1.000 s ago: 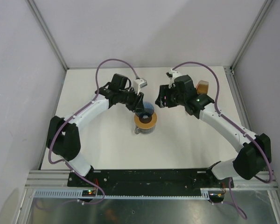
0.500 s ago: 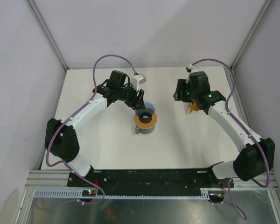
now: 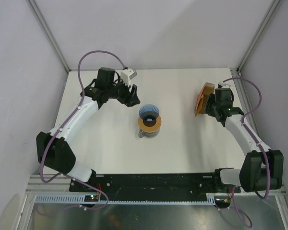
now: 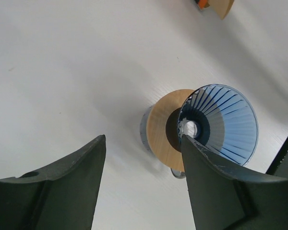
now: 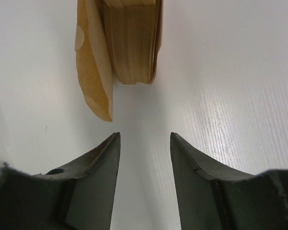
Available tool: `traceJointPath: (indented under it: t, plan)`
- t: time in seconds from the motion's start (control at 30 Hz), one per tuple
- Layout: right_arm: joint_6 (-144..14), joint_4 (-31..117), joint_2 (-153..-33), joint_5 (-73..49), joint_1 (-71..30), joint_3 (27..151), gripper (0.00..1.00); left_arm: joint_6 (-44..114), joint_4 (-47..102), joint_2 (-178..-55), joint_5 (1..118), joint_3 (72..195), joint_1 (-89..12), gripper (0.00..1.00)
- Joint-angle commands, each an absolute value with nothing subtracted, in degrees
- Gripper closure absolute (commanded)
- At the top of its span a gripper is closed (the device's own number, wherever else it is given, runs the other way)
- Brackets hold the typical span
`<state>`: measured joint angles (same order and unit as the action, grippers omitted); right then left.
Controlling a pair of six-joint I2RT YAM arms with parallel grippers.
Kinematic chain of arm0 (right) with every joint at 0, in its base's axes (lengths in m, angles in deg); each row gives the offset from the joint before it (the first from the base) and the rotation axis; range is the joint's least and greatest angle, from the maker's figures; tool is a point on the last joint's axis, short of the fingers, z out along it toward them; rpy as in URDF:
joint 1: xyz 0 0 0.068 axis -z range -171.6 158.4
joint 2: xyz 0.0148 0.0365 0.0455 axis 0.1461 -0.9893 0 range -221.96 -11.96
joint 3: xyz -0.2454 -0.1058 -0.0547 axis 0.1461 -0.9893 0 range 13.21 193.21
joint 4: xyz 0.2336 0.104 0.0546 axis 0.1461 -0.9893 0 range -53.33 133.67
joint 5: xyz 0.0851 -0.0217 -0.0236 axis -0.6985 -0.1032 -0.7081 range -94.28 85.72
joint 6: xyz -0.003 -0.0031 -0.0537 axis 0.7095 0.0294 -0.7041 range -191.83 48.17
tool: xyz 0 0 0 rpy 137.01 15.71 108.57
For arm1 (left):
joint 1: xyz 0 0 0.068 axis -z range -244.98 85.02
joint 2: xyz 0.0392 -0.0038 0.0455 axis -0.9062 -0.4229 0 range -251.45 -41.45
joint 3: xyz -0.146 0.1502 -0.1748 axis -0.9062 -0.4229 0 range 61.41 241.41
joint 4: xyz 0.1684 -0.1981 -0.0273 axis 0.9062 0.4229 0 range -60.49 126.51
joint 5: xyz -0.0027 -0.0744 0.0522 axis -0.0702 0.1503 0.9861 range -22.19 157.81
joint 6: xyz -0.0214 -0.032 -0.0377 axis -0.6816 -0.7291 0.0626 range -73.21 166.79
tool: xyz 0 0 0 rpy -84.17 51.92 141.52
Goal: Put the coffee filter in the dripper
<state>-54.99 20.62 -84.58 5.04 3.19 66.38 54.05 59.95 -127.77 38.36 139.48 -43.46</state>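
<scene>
The dripper (image 3: pixel 149 112) (image 4: pixel 226 125), a translucent blue ribbed cone, sits upright in the centre hole of the flat brown ring (image 3: pixel 150 123) (image 4: pixel 164 129), its mouth turned up. My left gripper (image 3: pixel 133 97) (image 4: pixel 144 140) hangs open to its left, apart from it and holding nothing. The coffee filter (image 5: pixel 94 72), one thin tan sheet, stands peeled off the left side of the thick filter stack (image 5: pixel 133 40) (image 3: pixel 204 97). My right gripper (image 3: pixel 210 102) (image 5: pixel 144 136) is open just short of the stack, with nothing between its fingers.
The brown ring lies on a clear glass jug (image 3: pixel 145 133) near the table's middle. The filter stack stands on edge close to the table's right rail (image 3: pixel 240 91). White walls close in the left, back and right sides.
My left gripper has opened, let go of the dripper and pulled back to the left. My right arm has swung right to the filter stack, its jaws a little narrower.
</scene>
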Motion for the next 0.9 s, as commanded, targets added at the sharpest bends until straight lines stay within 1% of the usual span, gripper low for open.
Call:
traceJointPath:
  t: [0.0,0.23,0.37,0.5,0.7,0.8,0.87]
  plan:
    - [-56.2,28.3,-86.6,3.6,3.3,66.2,0.49,55.7,59.6,-125.0,39.1,138.8,-44.5,0.31]
    - [-57.1,33.3,-90.7,-0.8,3.3,66.1,0.51,55.7,59.6,-125.2,37.8,138.2,-45.0,0.31]
    - [-57.3,35.3,-92.8,-1.4,3.4,66.1,0.56,55.4,59.6,-125.4,37.0,138.4,-45.1,0.31]
    - [-57.6,36.5,-94.4,-1.5,3.4,66.7,0.59,55.4,59.6,-125.8,36.6,138.3,-45.2,0.31]
    - [-57.9,38.7,-96.7,-3.0,3.3,67.5,0.68,55.0,59.7,-126.2,35.9,138.2,-45.3,0.3]
    - [-57.6,38.8,-98.3,-2.3,3.2,68.2,0.71,54.7,59.6,-126.4,35.8,138.5,-45.3,0.3]
    - [-57.6,39.1,-98.8,-1.8,3.1,68.4,0.75,54.7,59.6,-126.3,35.6,138.5,-45.4,0.3]
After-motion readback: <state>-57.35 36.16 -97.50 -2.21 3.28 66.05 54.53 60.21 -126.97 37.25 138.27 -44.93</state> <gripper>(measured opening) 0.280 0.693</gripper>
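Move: Ahead of the right hand, the coffee filter leans against the left side of the brown filter holder. The filter's middle is about 9 cm farther out, 4 cm to the left and 4 cm below this hand. The holder is some 10 cm straight ahead, 1 cm left and 5 cm lower. From the left hand, the filter lies roughly 37 cm to the right, 8 cm farther out and 12 cm lower. Reaching about 5 cm forward, the right hand also sinks some 4 cm and drifts 2 or 3 cm left, down to the near lower corner of the coffee filter. It turns slightly counter-clockwise, and from midway its fingers narrow from half open to about a quarter, bracketing the filter's edge; a firm pinch can't be made out. ##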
